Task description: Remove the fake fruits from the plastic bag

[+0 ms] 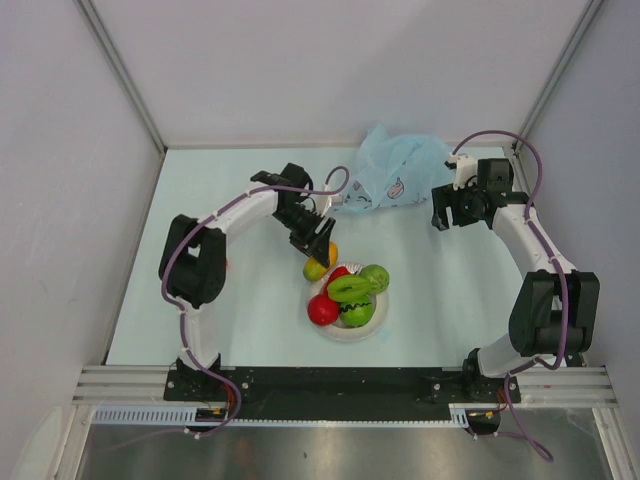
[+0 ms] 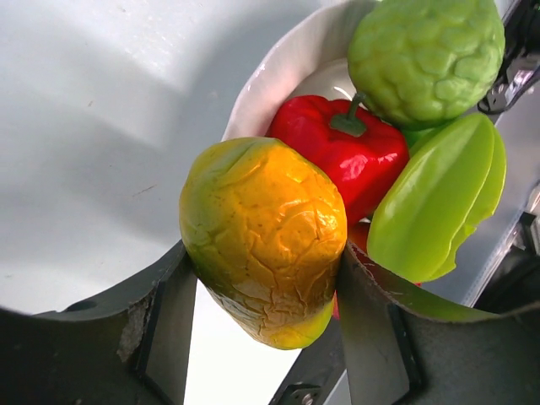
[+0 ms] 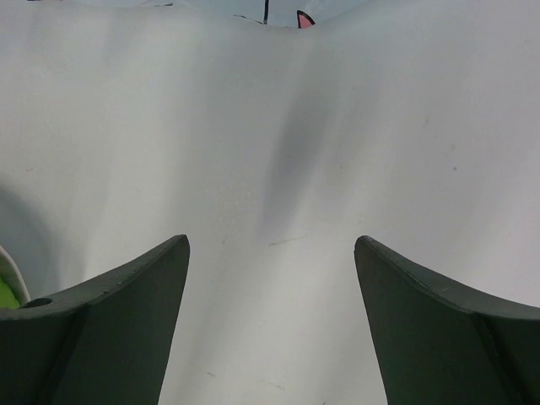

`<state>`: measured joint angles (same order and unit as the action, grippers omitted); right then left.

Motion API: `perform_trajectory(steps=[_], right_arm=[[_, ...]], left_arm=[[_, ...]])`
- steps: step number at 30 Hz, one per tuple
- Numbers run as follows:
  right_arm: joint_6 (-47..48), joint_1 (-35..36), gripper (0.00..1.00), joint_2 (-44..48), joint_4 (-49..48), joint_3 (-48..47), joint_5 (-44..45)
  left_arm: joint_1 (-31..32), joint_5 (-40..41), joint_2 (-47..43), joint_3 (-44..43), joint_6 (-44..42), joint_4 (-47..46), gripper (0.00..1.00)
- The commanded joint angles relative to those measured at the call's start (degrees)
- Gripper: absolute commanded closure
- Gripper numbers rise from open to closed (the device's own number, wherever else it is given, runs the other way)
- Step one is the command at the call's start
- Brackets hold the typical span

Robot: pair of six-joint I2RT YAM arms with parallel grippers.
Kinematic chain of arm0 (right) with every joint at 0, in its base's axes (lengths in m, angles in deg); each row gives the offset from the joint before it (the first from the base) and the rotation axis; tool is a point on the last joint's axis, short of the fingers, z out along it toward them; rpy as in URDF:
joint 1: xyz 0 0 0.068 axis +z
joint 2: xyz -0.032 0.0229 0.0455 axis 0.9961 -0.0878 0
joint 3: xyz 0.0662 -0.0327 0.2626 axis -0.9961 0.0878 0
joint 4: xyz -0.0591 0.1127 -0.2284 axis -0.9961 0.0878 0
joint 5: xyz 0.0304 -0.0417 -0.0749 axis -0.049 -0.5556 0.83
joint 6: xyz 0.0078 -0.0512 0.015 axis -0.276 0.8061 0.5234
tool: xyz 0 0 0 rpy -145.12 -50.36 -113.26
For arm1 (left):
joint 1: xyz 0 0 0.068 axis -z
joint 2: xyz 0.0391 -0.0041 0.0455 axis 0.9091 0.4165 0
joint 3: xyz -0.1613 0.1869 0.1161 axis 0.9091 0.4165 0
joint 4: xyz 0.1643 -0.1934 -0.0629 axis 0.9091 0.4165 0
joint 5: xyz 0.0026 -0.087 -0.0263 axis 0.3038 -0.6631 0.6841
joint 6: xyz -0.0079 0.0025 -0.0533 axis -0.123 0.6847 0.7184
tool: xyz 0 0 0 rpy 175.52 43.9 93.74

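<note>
My left gripper (image 1: 318,250) (image 2: 263,257) is shut on a yellow-orange fake fruit (image 1: 317,266) (image 2: 263,236), holding it over the upper-left rim of the white plate (image 1: 346,337) (image 2: 270,76). On the plate lie a red pepper (image 2: 337,156), a bumpy green fruit (image 1: 376,276) (image 2: 422,59), a green star-shaped fruit (image 1: 352,287) (image 2: 439,202) and a red round fruit (image 1: 322,310). The light-blue plastic bag (image 1: 395,172) lies crumpled at the back of the table. My right gripper (image 1: 441,217) (image 3: 270,253) stands open over bare table just right of the bag, with nothing between its fingers.
White walls close the table in on the left, back and right. A pink-printed edge of the bag (image 3: 297,17) shows at the top of the right wrist view. The arm bases stand on the rail at the near edge.
</note>
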<state>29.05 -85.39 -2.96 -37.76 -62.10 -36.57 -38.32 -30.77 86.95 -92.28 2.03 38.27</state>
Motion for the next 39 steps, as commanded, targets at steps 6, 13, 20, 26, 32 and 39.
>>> perform_trajectory(steps=[6,13,20,26,32,39], right_arm=[[0.89,0.25,0.16,1.62,0.28,-2.15,-0.62],[0.89,0.25,0.15,1.53,0.19,-2.06,-1.06],[0.89,0.25,0.15,1.62,0.02,-1.97,-1.42],[0.98,0.25,0.16,2.14,0.10,-1.45,-1.50],[0.72,0.25,0.15,2.76,-0.34,-0.83,-1.68],[0.80,0.25,0.15,3.55,-0.25,-0.39,-1.33]], left_arm=[[-0.26,0.94,-3.52,5.50,5.78,-5.22,0.59],[-0.18,-0.02,-5.63,9.46,8.16,-8.21,0.48],[0.18,-2.31,-6.07,10.52,9.56,-9.53,0.17],[0.18,-3.72,-6.60,10.96,10.27,-9.62,0.03],[0.00,-1.44,-7.74,10.96,9.83,-9.27,0.00],[-3.42,7.70,-9.67,5.26,10.27,-8.57,0.00]])
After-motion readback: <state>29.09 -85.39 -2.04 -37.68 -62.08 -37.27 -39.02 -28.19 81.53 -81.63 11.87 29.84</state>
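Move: The held mango's resting spot, on the plate's left rim, lies about 4 cm back and 1 cm left of the left gripper, some 4 cm below it. The red pepper is about 4 cm back and 5 cm right of that gripper, the red apple 11 cm back and straight in line, and the green star fruit 7 cm back and 7 cm right. From the right gripper the spot is roughly 29 cm left, 16 cm back and 8 cm below. Bring the left gripper, still pinching the mango, about 2 cm down and 2 cm back into the gap on the plate's left rim beside the red pepper, then open the fingers wide there to let it go. Once they are open, ease up slightly and begin to draw off forward and left, about 1 cm each way. ##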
